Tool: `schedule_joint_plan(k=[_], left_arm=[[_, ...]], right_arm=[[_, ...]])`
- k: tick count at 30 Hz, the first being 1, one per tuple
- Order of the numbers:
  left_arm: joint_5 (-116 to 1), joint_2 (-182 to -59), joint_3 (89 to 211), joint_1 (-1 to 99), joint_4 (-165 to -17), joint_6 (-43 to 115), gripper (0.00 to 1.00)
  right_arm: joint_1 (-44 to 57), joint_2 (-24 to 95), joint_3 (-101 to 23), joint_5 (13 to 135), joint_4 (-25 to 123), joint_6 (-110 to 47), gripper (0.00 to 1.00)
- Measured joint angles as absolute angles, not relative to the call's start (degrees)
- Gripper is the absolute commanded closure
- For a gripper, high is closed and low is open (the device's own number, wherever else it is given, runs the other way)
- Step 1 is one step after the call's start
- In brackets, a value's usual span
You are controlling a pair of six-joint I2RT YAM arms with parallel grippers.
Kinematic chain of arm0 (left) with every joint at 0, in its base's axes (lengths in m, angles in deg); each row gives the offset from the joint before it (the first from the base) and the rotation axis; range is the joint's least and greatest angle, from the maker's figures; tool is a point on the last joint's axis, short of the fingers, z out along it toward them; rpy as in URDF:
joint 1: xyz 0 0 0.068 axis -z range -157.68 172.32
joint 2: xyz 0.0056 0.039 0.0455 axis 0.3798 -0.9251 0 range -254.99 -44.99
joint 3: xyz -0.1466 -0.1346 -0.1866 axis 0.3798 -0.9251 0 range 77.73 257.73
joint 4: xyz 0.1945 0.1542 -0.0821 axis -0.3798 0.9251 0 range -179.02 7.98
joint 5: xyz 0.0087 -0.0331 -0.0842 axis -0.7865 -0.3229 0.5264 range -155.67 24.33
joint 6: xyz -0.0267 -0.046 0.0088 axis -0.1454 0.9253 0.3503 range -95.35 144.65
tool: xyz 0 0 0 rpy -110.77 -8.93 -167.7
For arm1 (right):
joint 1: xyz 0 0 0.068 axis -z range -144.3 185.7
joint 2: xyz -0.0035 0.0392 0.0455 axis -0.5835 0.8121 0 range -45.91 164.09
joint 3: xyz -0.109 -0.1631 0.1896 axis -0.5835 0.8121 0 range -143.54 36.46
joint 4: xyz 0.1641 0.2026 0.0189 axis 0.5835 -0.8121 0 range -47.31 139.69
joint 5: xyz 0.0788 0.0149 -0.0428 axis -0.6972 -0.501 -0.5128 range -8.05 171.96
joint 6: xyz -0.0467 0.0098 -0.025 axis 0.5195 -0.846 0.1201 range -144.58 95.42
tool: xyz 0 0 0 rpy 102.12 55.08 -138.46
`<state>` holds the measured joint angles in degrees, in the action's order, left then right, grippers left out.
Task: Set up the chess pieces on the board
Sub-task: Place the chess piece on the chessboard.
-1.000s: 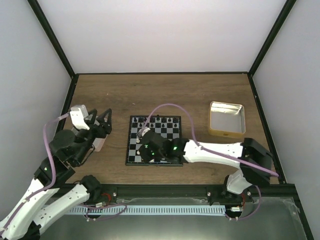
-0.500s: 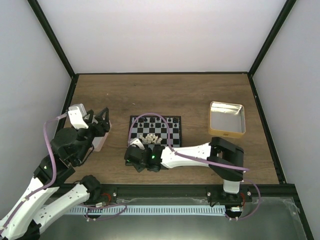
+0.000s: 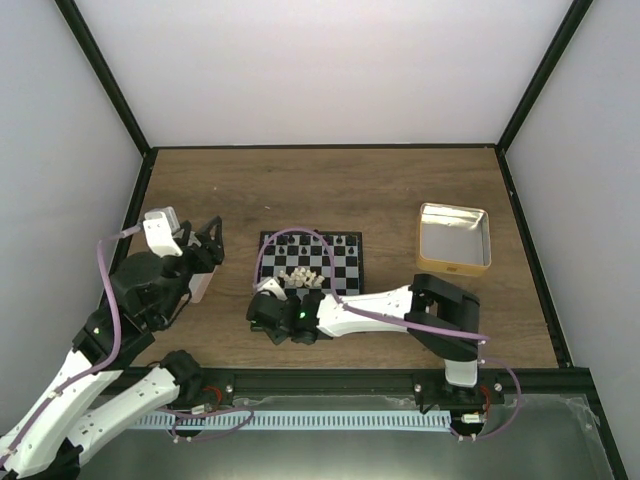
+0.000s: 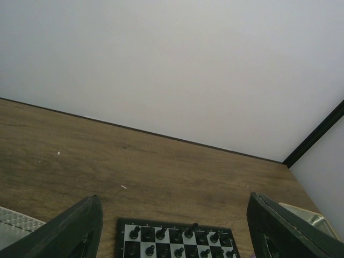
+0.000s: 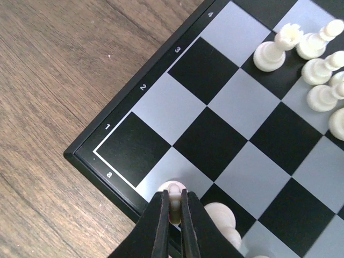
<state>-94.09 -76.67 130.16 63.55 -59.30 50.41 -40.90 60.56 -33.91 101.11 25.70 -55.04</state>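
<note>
The board (image 3: 346,271) lies mid-table, its a1 corner (image 5: 131,148) filling the right wrist view. Black chess pieces (image 3: 316,243) stand in two rows along its far side, also seen in the left wrist view (image 4: 177,236). A cluster of cream-white pieces (image 3: 300,278) crowds the board's middle (image 5: 317,70). My right gripper (image 5: 173,209) is shut on a small white piece (image 5: 174,189), held upright over the light square beside the a1 corner; in the top view the gripper (image 3: 268,312) is at the board's near-left corner. Another white piece (image 5: 221,216) stands just right of its fingers. My left gripper (image 3: 205,250) hangs open and empty left of the board.
A gold-rimmed tin (image 3: 453,238) sits right of the board, its corner showing in the left wrist view (image 4: 310,215). A silver tray (image 4: 13,221) lies under the left gripper. The right arm's forearm (image 3: 370,308) stretches across the table's near side.
My right gripper has swung from the board's middle to its near-left corner and has barely shifted in the last half second. The left arm has hardly moved.
</note>
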Motion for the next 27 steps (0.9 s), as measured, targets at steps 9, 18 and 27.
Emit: schedule_joint_plan(k=[9, 18, 27], left_arm=[[-93.87, -77.22, 130.09, 63.55, -59.30, 50.43, 0.24], [-93.85, -78.20, 130.09, 63.55, -59.32, 50.39, 0.24], [-93.57, -79.01, 129.98, 63.55, -59.37, 50.92, 0.20]], right_arm=[[-40.90, 62.18, -34.77, 101.57, 26.25, -55.45, 0.77], [-40.90, 60.69, -35.51, 102.38, 24.50, -56.35, 0.70], [-38.41, 48.32, -33.80, 102.80, 26.07, -60.65, 0.65]])
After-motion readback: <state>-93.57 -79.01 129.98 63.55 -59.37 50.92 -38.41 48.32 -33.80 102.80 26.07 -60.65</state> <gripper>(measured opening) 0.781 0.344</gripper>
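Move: My right hand holds a white chess piece directly over b1, the light square beside the a1 corner; that square is about 2 cm below my finger pads. One white piece stands roughly 3 cm to the right on c1 and another about 6 cm right in the same row. The loose white pile lies some 10 cm ahead and 5 cm right. From my idle left hand, b1 is about 6 cm back, 13 cm right and 31 cm below. I ease my right hand down by barely half a centimetre to set the piece on b1, then open my fingers from nearly shut to about a third and let go of it. From there I rise, slowly and then fast, about 10 cm off the board with a slight late drift forward, my fingertips swinging some 15 degrees outward to the left. ##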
